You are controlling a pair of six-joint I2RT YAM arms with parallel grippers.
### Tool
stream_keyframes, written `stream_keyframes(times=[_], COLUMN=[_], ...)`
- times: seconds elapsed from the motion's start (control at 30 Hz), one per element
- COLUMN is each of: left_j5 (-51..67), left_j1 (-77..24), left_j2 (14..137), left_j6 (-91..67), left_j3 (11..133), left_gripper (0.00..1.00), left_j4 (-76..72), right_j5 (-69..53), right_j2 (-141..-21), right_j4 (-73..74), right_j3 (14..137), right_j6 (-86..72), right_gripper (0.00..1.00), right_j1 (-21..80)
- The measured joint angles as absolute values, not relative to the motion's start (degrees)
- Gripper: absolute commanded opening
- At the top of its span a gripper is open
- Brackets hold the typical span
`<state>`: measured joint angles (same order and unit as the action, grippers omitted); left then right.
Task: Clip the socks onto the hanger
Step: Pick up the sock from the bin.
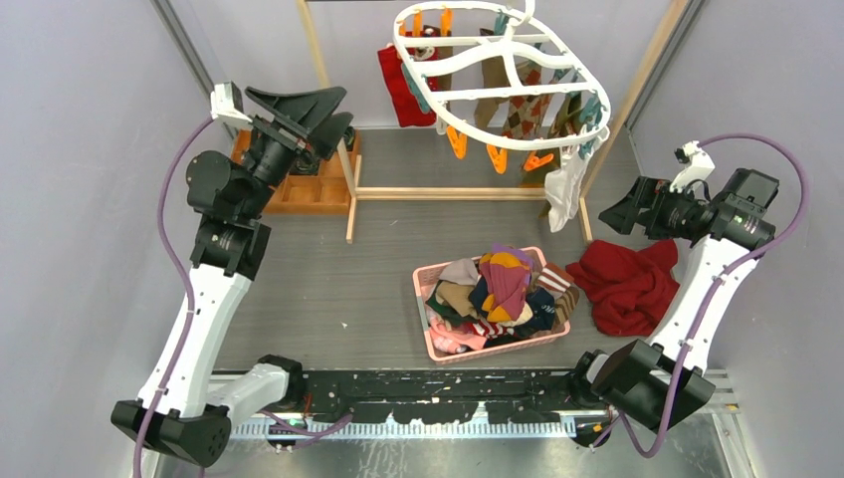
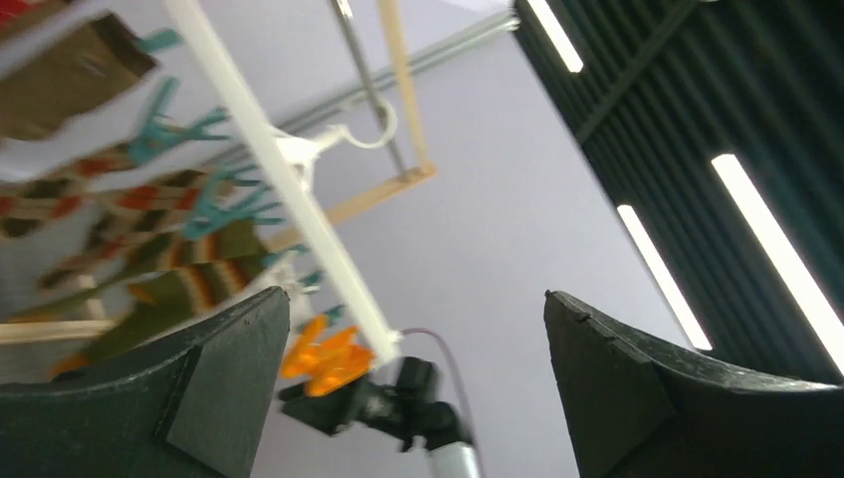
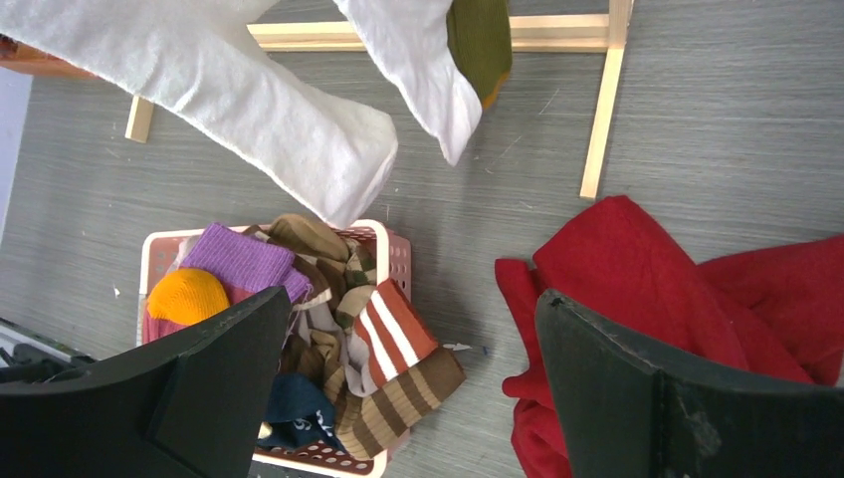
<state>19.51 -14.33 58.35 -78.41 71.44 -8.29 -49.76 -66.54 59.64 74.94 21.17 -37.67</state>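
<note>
The white oval hanger (image 1: pixel 498 92) hangs at the back with orange and teal clips. Several socks hang from it, among them a white one (image 1: pixel 563 189) at its right end. More socks (image 1: pixel 503 289) are heaped in a pink basket (image 1: pixel 423 299). My left gripper (image 1: pixel 333 115) is open, raised left of the hanger and empty; its view looks up at the hanger bar (image 2: pixel 289 179), an orange clip (image 2: pixel 323 358) and hanging striped socks (image 2: pixel 149 289). My right gripper (image 1: pixel 617 211) is open and empty, right of the white socks (image 3: pixel 249 100), above the floor just behind the red cloth.
A plain red cloth (image 1: pixel 632 284) lies right of the basket. The wooden rack's base rails (image 1: pixel 448 192) run across the back of the table. A wooden compartment box (image 1: pixel 299 189) sits at the back left, under the left arm.
</note>
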Motion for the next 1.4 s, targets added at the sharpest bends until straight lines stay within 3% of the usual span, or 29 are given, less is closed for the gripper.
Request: stream_keyframes(times=[0.3,0.7,1.23,1.4], left_j5=[19.3,21.1,23.1,23.2], left_j1=[-20.0,-20.4,-20.8,-20.8], left_j2=[61.8,58.6,59.6,57.0], left_j6=[-90.3,-97.3,-96.3,-90.7], left_j3=[80.7,77.4,77.5,71.2], left_gripper=[1.0,1.0,1.0,1.0], left_j4=[-10.1,-13.7,-13.8,-12.1], right_j5=[-49.8,-49.6,-49.1,-49.1], right_j2=[-65.8,-61.7,-61.7,-61.5], right_j4=[59.6,57.8,60.1,65.6], right_j3=[71.0,68.4,68.9,72.8], right_j6=[18.9,16.1,17.4,22.1], right_gripper=[1.0,1.0,1.0,1.0], right_j1=[-37.7,-37.7,-37.7,-37.7])
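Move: Below and to the left of the right hand, the socks in the bin lie about 25 cm left, 10 cm back and 22 cm down. The striped sock on the bin's near side is about 12 cm left and 4 cm back; the red cloth is 5 cm right and 4 cm back. The hanging white sock's end is roughly 12 cm left and 7 cm ahead, near hand height. From the left hand, the socks are about 32 cm right, 12 cm back and 47 cm down. Hovering wide open above and beside the bin, the right hand dips slightly, pauses, then draws back, ending about 3 cm back and 2 cm to the left, a little nearer the socks. The left hand, also open, rises some 7 cm while backing 6 cm, turns about 15 degrees clockwise with its left side dropping, waits, then sinks about 5 cm; neither touches anything. ##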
